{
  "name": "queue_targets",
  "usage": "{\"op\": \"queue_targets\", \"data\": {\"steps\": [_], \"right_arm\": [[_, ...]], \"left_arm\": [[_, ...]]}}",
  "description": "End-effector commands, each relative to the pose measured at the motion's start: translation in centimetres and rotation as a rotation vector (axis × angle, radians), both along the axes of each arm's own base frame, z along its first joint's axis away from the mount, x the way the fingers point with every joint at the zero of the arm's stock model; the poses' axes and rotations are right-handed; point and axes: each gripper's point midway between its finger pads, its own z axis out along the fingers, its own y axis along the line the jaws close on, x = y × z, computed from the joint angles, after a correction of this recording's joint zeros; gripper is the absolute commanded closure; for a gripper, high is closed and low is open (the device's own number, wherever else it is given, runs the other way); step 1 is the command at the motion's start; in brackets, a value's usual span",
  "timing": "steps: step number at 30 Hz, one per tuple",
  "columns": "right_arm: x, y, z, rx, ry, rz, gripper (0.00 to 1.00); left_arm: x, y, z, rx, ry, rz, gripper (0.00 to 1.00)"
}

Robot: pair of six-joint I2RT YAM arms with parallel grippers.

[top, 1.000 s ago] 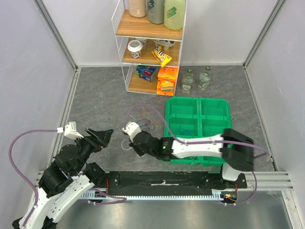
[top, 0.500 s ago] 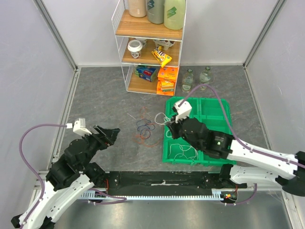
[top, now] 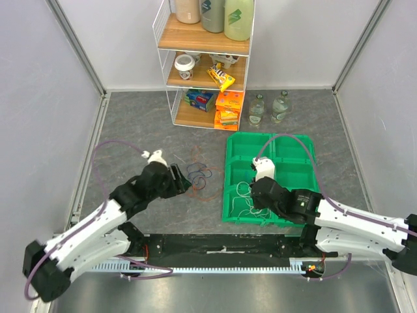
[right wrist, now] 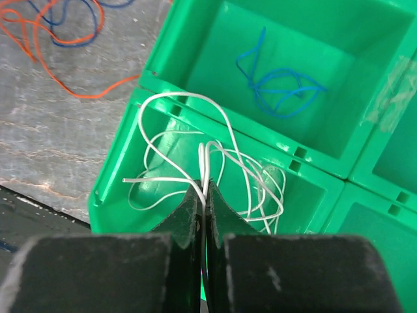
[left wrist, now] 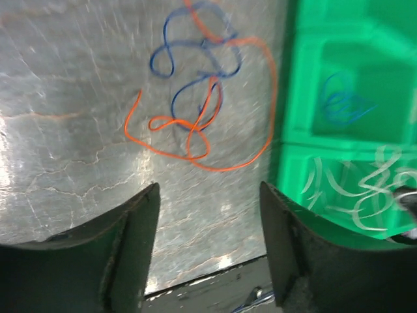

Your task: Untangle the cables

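An orange and blue cable tangle lies on the grey table just left of the green tray. It fills the top of the left wrist view. My left gripper is open and empty beside it, low over the table. My right gripper is shut on a white cable, whose loops lie in the tray's near-left compartment. A blue cable lies in the middle-left compartment.
A wire shelf with bottles and snack packs stands at the back. Two glass bottles stand beside it, behind the tray. A black rail runs along the near edge. Grey walls close in both sides.
My right gripper carried the white cable from the tangle over to the tray and lowered it into the near-left compartment. My left arm swung right, up to the orange and blue tangle.
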Motion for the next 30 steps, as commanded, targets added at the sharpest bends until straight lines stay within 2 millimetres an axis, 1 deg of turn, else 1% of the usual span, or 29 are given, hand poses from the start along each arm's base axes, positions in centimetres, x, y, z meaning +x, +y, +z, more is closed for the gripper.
{"op": "queue_targets", "data": {"steps": [1,2,3,4,5,6,7,8,9,11,13,15,18,20,21,22,24,26,27,29,30], "right_arm": [[0.0,-1.0,-1.1,-0.023,0.053,-0.096,0.97],[0.0,-1.0,-1.3,-0.039,0.058,-0.095,0.90],[0.1,-1.0,-1.4,-0.057,0.059,-0.089,0.77],[0.2,-0.9,-1.3,-0.072,0.056,-0.078,0.66],[0.2,-0.9,-1.1,-0.091,0.055,-0.063,0.51],[0.3,-1.0,-0.7,-0.109,0.048,-0.055,0.42],[0.6,-0.7,0.5,-0.104,0.032,-0.046,0.33],[0.7,-0.6,1.2,-0.106,0.020,-0.037,0.27],[0.8,-0.5,2.1,-0.093,0.006,-0.027,0.23],[0.9,-0.1,3.7,-0.060,-0.016,-0.007,0.19],[0.8,0.2,4.9,-0.012,-0.029,0.004,0.17],[0.4,0.7,5.4,0.040,-0.027,0.022,0.17],[0.1,1.0,5.5,0.087,-0.021,0.030,0.17],[0.0,1.2,5.2,0.096,-0.013,0.030,0.16],[-0.1,1.3,5.0,0.096,-0.006,0.034,0.17],[-0.2,1.5,4.8,0.095,0.003,0.038,0.17],[-0.4,1.8,4.3,0.095,0.017,0.047,0.17],[-0.5,2.0,3.6,0.088,0.035,0.053,0.17],[-0.5,2.0,3.3,0.087,0.039,0.053,0.17],[-0.6,2.2,2.9,0.089,0.045,0.058,0.17],[-0.6,2.2,2.7,0.084,0.048,0.057,0.17]], "left_arm": [[0.3,-3.4,-1.9,-0.003,0.065,-0.158,0.36],[0.3,-4.0,-2.6,-0.001,0.088,-0.186,0.38],[0.5,-4.5,-2.9,-0.002,0.092,-0.203,0.39],[0.6,-4.8,-3.5,0.005,0.106,-0.213,0.39],[0.8,-5.1,-3.9,0.010,0.115,-0.218,0.39],[1.0,-5.3,-4.3,0.014,0.120,-0.224,0.39],[1.1,-5.4,-4.7,0.022,0.126,-0.227,0.39],[1.4,-5.5,-5.1,0.027,0.126,-0.227,0.38],[1.6,-5.5,-5.6,0.041,0.129,-0.225,0.38],[2.0,-5.4,-6.6,0.070,0.135,-0.222,0.38],[2.3,-5.3,-7.7,0.099,0.147,-0.223,0.38],[2.4,-5.4,-8.6,0.123,0.162,-0.234,0.40],[2.9,-5.3,-9.8,0.157,0.174,-0.230,0.44],[3.0,-5.5,-10.2,0.166,0.181,-0.236,0.52],[3.1,-5.6,-10.2,0.168,0.181,-0.238,0.58],[3.2,-5.6,-10.2,0.169,0.181,-0.239,0.68],[3.0,-5.6,-9.8,0.161,0.173,-0.244,0.84],[2.7,-5.4,-8.9,0.144,0.151,-0.246,0.96],[2.3,-5.2,-8.1,0.130,0.135,-0.251,0.98],[1.7,-4.9,-6.2,0.099,0.085,-0.266,0.98],[1.5,-4.6,-4.9,0.080,0.044,-0.266,0.98]]}}
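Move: The near loop of the orange cable lies roughly 3 cm ahead of the open left gripper, 6 cm to its right and 12 cm below, with the dark blue cable some 4 cm beyond that loop and 2 cm farther right. The right gripper holds the white cable over the green box's near-left compartment, whose middle is about 3 cm left and 9 cm below; the light blue cable sits 9 cm ahead and 1 cm left of this hand, equally low. Bring the left gripper down about 11 cm and 5 cm to the right onto the orange cable's near loop, tipping the fingers more steeply down, then shut them to pinch the cable and start back up slightly. Meanwhile lower the right gripper a little, open it wide to let go of the white cable, rise some 7 cm clear of it, and sink back slightly. ##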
